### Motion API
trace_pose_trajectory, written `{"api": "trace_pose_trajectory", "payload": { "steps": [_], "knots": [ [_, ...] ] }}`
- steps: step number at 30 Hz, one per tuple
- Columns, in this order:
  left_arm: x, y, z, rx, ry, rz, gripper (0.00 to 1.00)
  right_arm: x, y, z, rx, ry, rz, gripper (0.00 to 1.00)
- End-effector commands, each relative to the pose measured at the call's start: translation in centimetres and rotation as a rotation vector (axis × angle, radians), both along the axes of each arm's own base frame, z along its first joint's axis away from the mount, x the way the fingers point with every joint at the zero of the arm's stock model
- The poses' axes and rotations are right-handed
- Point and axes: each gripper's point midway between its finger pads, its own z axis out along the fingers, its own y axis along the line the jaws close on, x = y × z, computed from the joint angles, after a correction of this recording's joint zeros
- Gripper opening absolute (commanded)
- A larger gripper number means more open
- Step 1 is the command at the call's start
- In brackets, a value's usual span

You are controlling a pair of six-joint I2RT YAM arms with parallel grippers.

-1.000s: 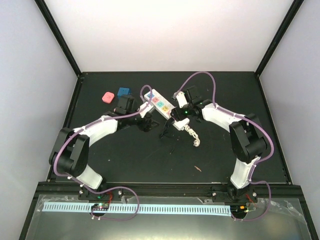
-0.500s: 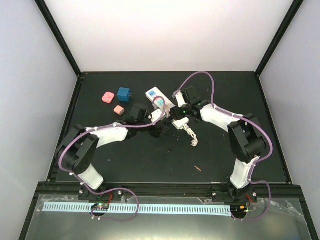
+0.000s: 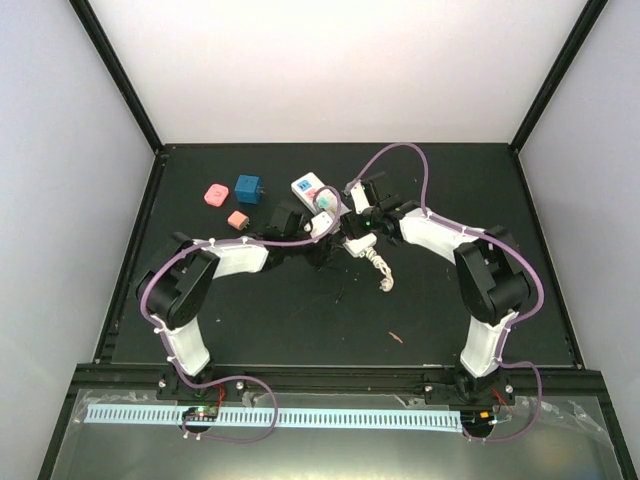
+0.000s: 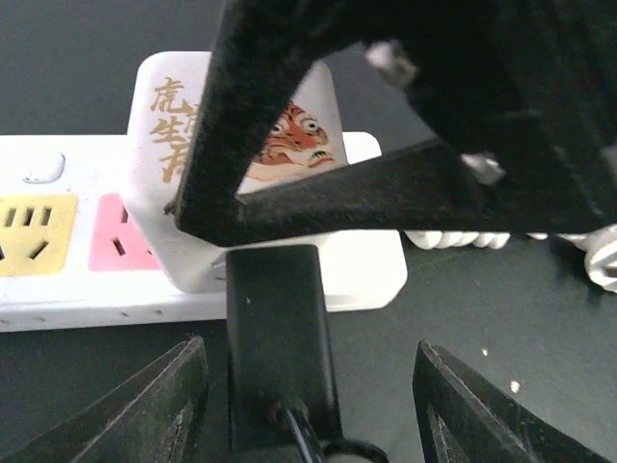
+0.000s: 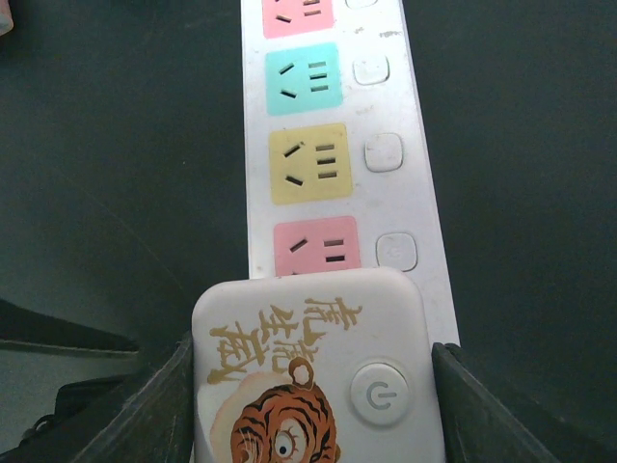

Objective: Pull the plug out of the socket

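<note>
The socket (image 5: 424, 193) is a long white strip with pink, yellow and green outlets, also seen in the top view (image 3: 308, 188). A white block with a tiger picture (image 5: 308, 367) sits on its near end. My right gripper (image 5: 308, 415) is shut on that block, one finger on each side. A black plug (image 4: 280, 338) with a thin black cable sticks out of the block's side. My left gripper (image 4: 308, 405) is open around this plug, the left finger (image 4: 154, 405) close to it, the right finger (image 4: 482, 415) well apart.
A blue cube (image 3: 248, 188), a pink piece (image 3: 215, 194) and a small salmon piece (image 3: 238, 219) lie left of the strip. The strip's bundled white cord (image 3: 382, 270) lies just in front of the right gripper. Black frame posts rise at the table's back corners.
My left arm has swung right, from the strip's left side to the black plug, and its jaws have narrowed. The right gripper has kept its hold on the tiger block.
</note>
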Motion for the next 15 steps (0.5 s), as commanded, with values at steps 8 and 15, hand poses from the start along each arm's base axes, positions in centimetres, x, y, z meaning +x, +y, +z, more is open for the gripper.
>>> {"api": "trace_pose_trajectory", "payload": {
  "steps": [8,15],
  "knots": [
    [2.1,-1.1,-0.4,-0.014,-0.017,0.031,0.51,-2.8,-2.4,-6.3,-0.122,0.168,-0.049,0.01],
    [1.4,-0.8,-0.8,-0.011,-0.009,0.018,0.28,-2.4,-3.0,-6.8,-0.162,0.150,-0.064,0.01]
  ]
}}
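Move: The black plug, stuck in the side of the white tiger cube, is about 1 cm ahead of the left hand, 2 cm to its right and 3 cm below. The cube is some 5 cm ahead, 6 cm right and 3 cm below that hand; the power strip's middle is roughly 9 cm ahead, 2 cm right and 6 cm below. From the right hand, whose pads already hold the cube, the plug lies about 4 cm back, 5 cm left and 3 cm lower. Downwards, and slightly forward, the left hand sinks about 2 cm over the black plug, its open fingers straddling the plug's cord end. They close from well apart to about the plug's width, pads coming up against its two sides, with hardly any turn of the wrist. The right hand stays in place and keeps its grip on the tiger cube. ##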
